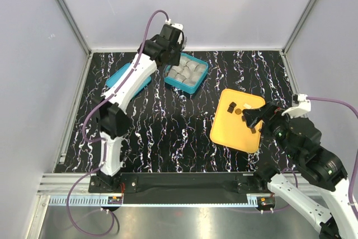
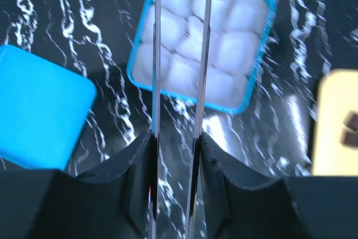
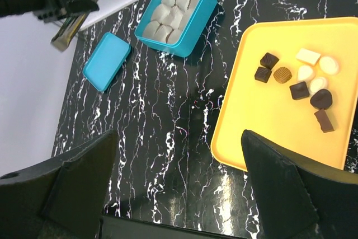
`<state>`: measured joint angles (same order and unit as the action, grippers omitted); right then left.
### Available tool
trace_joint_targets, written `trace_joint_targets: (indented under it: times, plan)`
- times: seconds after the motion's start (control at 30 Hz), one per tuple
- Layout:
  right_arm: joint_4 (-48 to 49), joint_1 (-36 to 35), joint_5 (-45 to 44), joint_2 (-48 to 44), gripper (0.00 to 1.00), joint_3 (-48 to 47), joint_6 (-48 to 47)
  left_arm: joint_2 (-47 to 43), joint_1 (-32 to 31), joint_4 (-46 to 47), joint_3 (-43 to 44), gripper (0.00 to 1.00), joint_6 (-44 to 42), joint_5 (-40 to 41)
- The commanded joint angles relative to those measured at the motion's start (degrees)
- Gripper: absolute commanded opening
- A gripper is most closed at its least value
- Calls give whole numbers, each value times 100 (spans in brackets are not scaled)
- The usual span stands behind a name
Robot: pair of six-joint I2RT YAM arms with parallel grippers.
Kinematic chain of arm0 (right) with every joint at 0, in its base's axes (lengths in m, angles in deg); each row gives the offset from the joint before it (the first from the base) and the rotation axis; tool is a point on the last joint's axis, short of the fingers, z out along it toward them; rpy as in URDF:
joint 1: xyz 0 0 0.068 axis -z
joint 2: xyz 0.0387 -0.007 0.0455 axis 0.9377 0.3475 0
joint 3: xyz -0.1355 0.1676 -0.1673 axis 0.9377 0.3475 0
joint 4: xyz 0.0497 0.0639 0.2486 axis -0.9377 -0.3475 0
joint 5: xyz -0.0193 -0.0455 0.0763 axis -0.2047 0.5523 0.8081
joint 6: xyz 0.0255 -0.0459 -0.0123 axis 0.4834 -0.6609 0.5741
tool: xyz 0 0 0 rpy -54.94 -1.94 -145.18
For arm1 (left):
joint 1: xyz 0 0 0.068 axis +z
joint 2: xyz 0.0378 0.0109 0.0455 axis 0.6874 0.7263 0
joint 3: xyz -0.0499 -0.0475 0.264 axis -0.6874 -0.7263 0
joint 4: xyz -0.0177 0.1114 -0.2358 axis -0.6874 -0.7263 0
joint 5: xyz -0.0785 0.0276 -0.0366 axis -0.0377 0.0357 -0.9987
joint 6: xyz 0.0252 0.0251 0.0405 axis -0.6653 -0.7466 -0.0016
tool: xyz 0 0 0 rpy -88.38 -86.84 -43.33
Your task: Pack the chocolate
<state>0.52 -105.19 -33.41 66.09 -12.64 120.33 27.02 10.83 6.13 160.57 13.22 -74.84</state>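
Note:
The chocolate point(image 3: 299, 90), several dark brown and pale cream pieces, lies mostly on the back half of the yellow tray point(image 3: 263, 127); in the top view the pieces point(image 1: 230, 106) show partly, the rest hidden by my right arm. My right gripper point(image 3: 179, 138) hovers wide open over the tray, with nothing between its fingers point(image 1: 254, 117). My left gripper point(image 2: 176, 138) is raised at the back point(image 1: 170, 34) and shut on thin metal tongs point(image 2: 156, 54). The tongs' blades run over the blue box point(image 2: 254, 54); their tips are cut off by the frame.
The blue box point(image 1: 186, 73) holds several grey paper cups point(image 3: 168, 15). Its blue lid point(image 1: 128, 79) lies flat to its left. The black marbled table point(image 1: 179, 132) is walled by pale panels on three sides, with metal frame posts at the back corners.

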Motion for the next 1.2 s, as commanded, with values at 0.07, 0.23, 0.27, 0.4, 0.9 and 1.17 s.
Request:
trace_joint_targets:
  times: [0.07, 0.23, 0.27, 0.4, 0.9, 1.17]
  plan:
    - [559, -33, 98, 303, 100, 84, -12, 760, 368, 423, 605, 38, -433, -315]
    - [603, -33, -16, 391, 100, 101, -135, 1007, 465, 775, 474, 39, -653, -350]
    - [603, -24, -60, 408, 100, 110, -153, 1025, 474, 889, 430, 39, -688, -359]
    - [621, -33, -113, 435, 100, 145, -170, 1051, 483, 1170, 193, 39, -750, -438]
    - [674, -33, -210, 532, 100, 137, -285, 1297, 483, 1514, -203, 39, -794, -402]
    - [726, -33, -253, 602, 100, 128, -364, 1368, 483, 1601, -370, 40, -776, -411]
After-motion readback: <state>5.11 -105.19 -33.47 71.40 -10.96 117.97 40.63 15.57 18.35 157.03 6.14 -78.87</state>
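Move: The left hand is carrying the metal tongs about 25 cm above the table. The middle of the blue box of empty paper cups lies some 6 cm ahead of it, 4 cm to its right and 21 cm below. The blue lid is about 17 cm to this hand's left and 2 cm ahead, and the yellow tray of chocolates some 16 cm back and 24 cm to its right. From the empty right hand the box is roughly 31 cm ahead, 23 cm to the left and 28 cm below. Down and forward at once, the left hand brings the tongs towards the box. It drops fast by about 8 cm while reaching out, nearly pauses over the box and creeps forward, then sinks slowly again, for about 12 cm down and 6 cm forward in all. The grip on the tongs holds, and the wrist tilts only slightly. The right hand, wide open, eases a couple of centimetres forward and left. ##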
